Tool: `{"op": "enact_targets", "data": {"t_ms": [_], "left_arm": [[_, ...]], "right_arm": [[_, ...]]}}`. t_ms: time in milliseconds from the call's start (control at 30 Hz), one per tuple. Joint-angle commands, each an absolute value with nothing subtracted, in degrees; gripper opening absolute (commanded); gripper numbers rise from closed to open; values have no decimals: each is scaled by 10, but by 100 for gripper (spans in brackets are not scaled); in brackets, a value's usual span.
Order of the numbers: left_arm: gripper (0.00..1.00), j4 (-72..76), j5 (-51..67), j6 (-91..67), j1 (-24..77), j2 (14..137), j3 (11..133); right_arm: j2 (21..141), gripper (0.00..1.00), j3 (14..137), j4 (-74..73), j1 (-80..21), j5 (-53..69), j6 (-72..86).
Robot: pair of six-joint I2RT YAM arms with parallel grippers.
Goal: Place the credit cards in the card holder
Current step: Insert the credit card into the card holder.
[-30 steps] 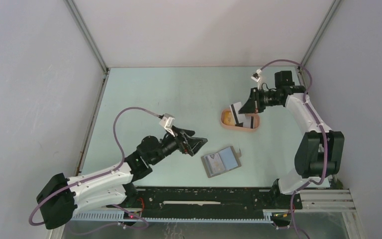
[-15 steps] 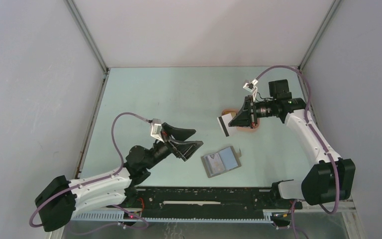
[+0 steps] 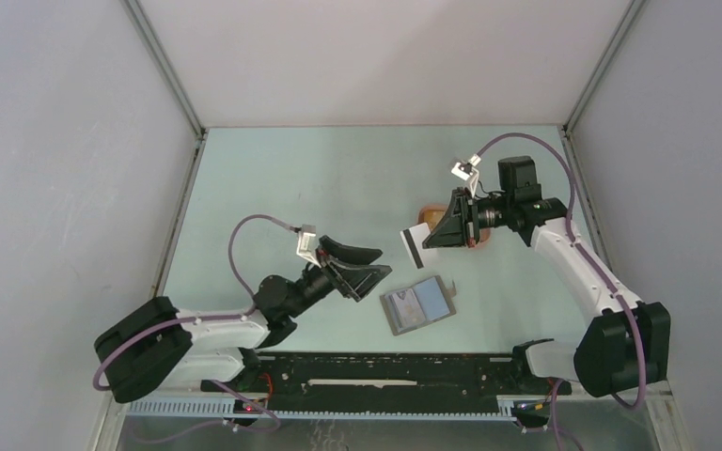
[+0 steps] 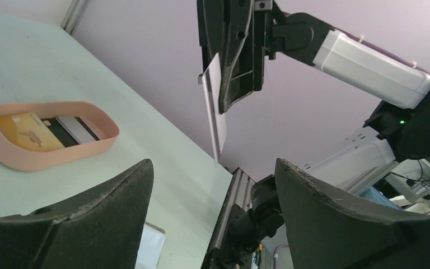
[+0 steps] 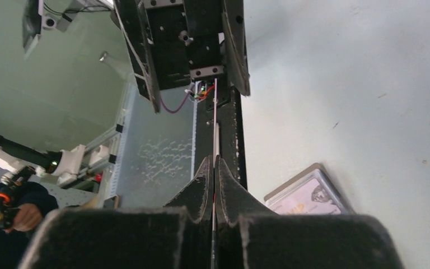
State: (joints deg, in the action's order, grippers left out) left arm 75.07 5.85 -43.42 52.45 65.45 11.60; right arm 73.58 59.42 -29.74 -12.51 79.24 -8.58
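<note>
The card holder [image 3: 417, 305] lies open on the table near the front, a grey case with pale inner slots; it also shows in the right wrist view [image 5: 308, 196]. My right gripper [image 3: 430, 238] is shut on a pale credit card [image 3: 411, 246] with a dark stripe, held on edge above the table. Edge-on, that card [image 5: 215, 123] pokes out of the shut right gripper [image 5: 214, 162]. My left gripper [image 3: 362, 268] stands open and empty, facing the held card [image 4: 213, 106]. Two more credit cards, an orange-yellow one [image 4: 25, 131] and a dark striped one [image 4: 75, 128], lie in the tray.
The peach oval tray [image 4: 33, 159] sits at the back right, mostly hidden behind the right gripper in the top view. Grey walls enclose the table on three sides. A black rail [image 3: 385, 371] runs along the near edge.
The right gripper has lifted the pale card out of the tray and carried it left and nearer, toward the left gripper. The left arm has shifted and its jaws have narrowed slightly.
</note>
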Motion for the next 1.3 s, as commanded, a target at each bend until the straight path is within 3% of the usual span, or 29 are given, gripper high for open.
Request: {"op": "enact_targets", "data": {"t_ms": [0,333,467,667,800,867,900,967,1033,1133,1267], "left_arm": [[84,805,49,-447,533,696,138],[74,827,46,-467,541,780,191],[65,840,58,-483,541,808,219],[37,863,72,-510,541,845,242],[3,866,86,-521,541,862,252],[0,866,88,-522,541,862,250],[0,866,89,-521,540,861,248],[0,866,88,-521,538,857,239],[0,865,92,-527,532,850,226],[0,865,102,-543,524,843,200],[0,856,121,-565,518,833,163]], "right_arm": [[746,0,574,-184,-133,810,45],[753,0,555,-116,-145,782,130],[761,0,555,-112,-154,781,134],[761,0,555,-113,-156,778,132],[761,0,554,-114,-156,776,130],[760,0,555,-115,-156,777,127],[758,3,555,-116,-157,777,123],[753,25,558,-125,-156,778,102],[750,40,581,-205,-156,772,18],[742,47,631,-340,-156,712,-123],[704,52,643,-390,-144,630,-205]]}}
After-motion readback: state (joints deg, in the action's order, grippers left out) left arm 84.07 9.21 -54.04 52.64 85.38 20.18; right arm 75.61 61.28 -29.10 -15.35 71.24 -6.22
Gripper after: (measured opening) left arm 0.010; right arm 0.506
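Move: The credit card, held by its edge in the shut right fingers, has its middle some 9 cm to the right of the open left hand, about 4 cm ahead and nearly level; from the right hand it is about 2 cm to the left. The card holder lies open on the table, roughly 9 cm right of the left hand, about 1 cm back and 18 cm below. From the right hand the peach basket sits about 13 cm ahead, 7 cm to the right, and as far down. The credit card passes from hand to hand in the air: the left hand reaches about 5 cm right and some 2 cm forward, dipping 3 cm and rising again, then shuts and pinches the card's free edge. The right hand eases 1.5 cm left towards it, rolling about 10 degrees, holds still, then opens halfway and rolls back, letting go as the left draws slightly left and down. ##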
